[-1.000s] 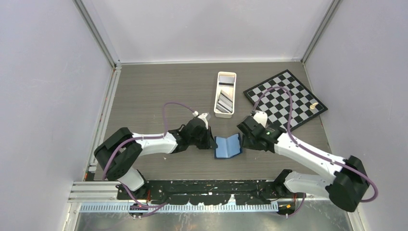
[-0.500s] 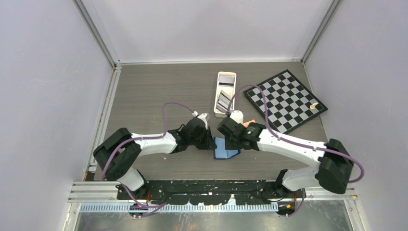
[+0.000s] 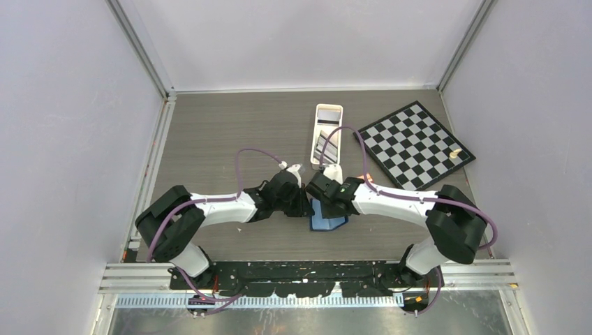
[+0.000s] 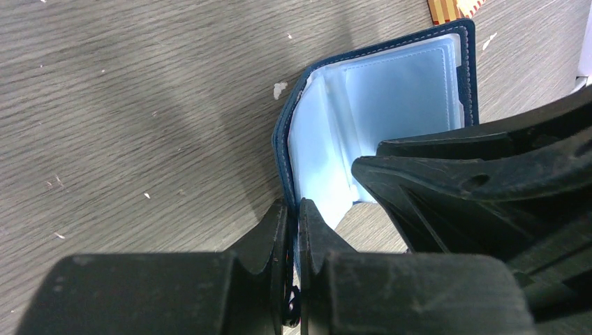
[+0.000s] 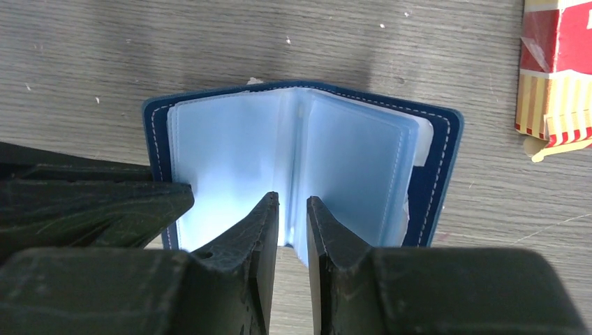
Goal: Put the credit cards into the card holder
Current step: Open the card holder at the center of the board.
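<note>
The card holder (image 3: 329, 220) is dark navy with light blue sleeves and lies open at the table's middle. It also shows in the left wrist view (image 4: 391, 91) and in the right wrist view (image 5: 349, 153). My left gripper (image 3: 308, 209) is shut on the edge of its left cover (image 4: 293, 206). My right gripper (image 3: 320, 197) hovers over the holder's middle fold, jaws a narrow gap apart (image 5: 292, 199), with nothing clearly held. The credit cards (image 3: 325, 144), grey and dark, lie in the white tray (image 3: 328, 107) behind.
A chessboard (image 3: 415, 143) lies at the back right with a small pale piece (image 3: 455, 151) on it. A red-orange striped pack (image 5: 558, 70) lies on the table just right of the holder. The two grippers are almost touching.
My right arm has swung left, from the holder's right flap to over its middle fold. The left gripper has stayed on the left cover.
</note>
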`<state>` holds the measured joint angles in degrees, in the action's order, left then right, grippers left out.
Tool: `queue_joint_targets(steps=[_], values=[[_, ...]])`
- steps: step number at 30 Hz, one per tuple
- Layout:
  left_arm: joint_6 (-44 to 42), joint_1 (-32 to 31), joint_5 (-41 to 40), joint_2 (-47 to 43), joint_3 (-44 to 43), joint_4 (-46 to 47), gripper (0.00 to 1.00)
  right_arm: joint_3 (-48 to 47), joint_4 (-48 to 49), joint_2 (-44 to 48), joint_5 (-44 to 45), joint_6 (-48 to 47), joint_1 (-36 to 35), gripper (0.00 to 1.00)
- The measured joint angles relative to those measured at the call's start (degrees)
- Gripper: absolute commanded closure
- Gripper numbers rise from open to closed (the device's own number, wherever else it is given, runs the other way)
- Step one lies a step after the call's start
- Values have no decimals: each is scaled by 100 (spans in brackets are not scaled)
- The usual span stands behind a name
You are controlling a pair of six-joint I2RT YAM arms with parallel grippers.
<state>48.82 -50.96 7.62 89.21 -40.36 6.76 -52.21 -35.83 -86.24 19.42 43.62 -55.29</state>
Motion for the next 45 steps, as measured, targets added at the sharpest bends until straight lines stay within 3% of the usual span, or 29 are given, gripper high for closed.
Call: queue_joint_targets(steps=[10, 18, 23, 36, 45], values=[[-48, 0, 0, 7, 0, 0, 99, 0, 138, -398, 59, -13, 0, 68], [-162, 50, -13, 114, 0, -52, 68, -31, 133, -608, 197, 105, 0, 64], [-264, 116, -144, 87, 26, -166, 55, 2, 144, -608, 225, 249, 0, 60], [-424, 376, -551, -658, 310, -566, 47, 70, 166, -605, 302, 511, 0, 55], [-743, 459, -608, -879, 39, -1211, 39, 74, -7, -404, 214, 472, 15, 39]])
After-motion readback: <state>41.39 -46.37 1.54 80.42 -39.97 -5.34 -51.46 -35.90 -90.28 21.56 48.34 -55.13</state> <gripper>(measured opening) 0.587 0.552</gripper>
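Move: The open card holder's middle lies about 3 cm below the right hand and roughly 1 cm ahead. The left hand already pinches its left edge by the strap, so the middle is some 6 cm to that hand's right, 1 cm ahead and 2 cm below. From the right hand, the red striped box lies about 9 cm ahead and 14 cm right; the white tray's middle is roughly 28 cm straight ahead. Both are on the table. Down about 3 cm goes the right hand, its parted fingertips coming to the holder's middle, where they seem to press the halves apart as they spread farther, then ease up slightly. The left hand first keeps its pinch, sinks a little while opening, lets go of the left edge and draws off left about 5.5 cm, then rising, its fingers roughly half open. ##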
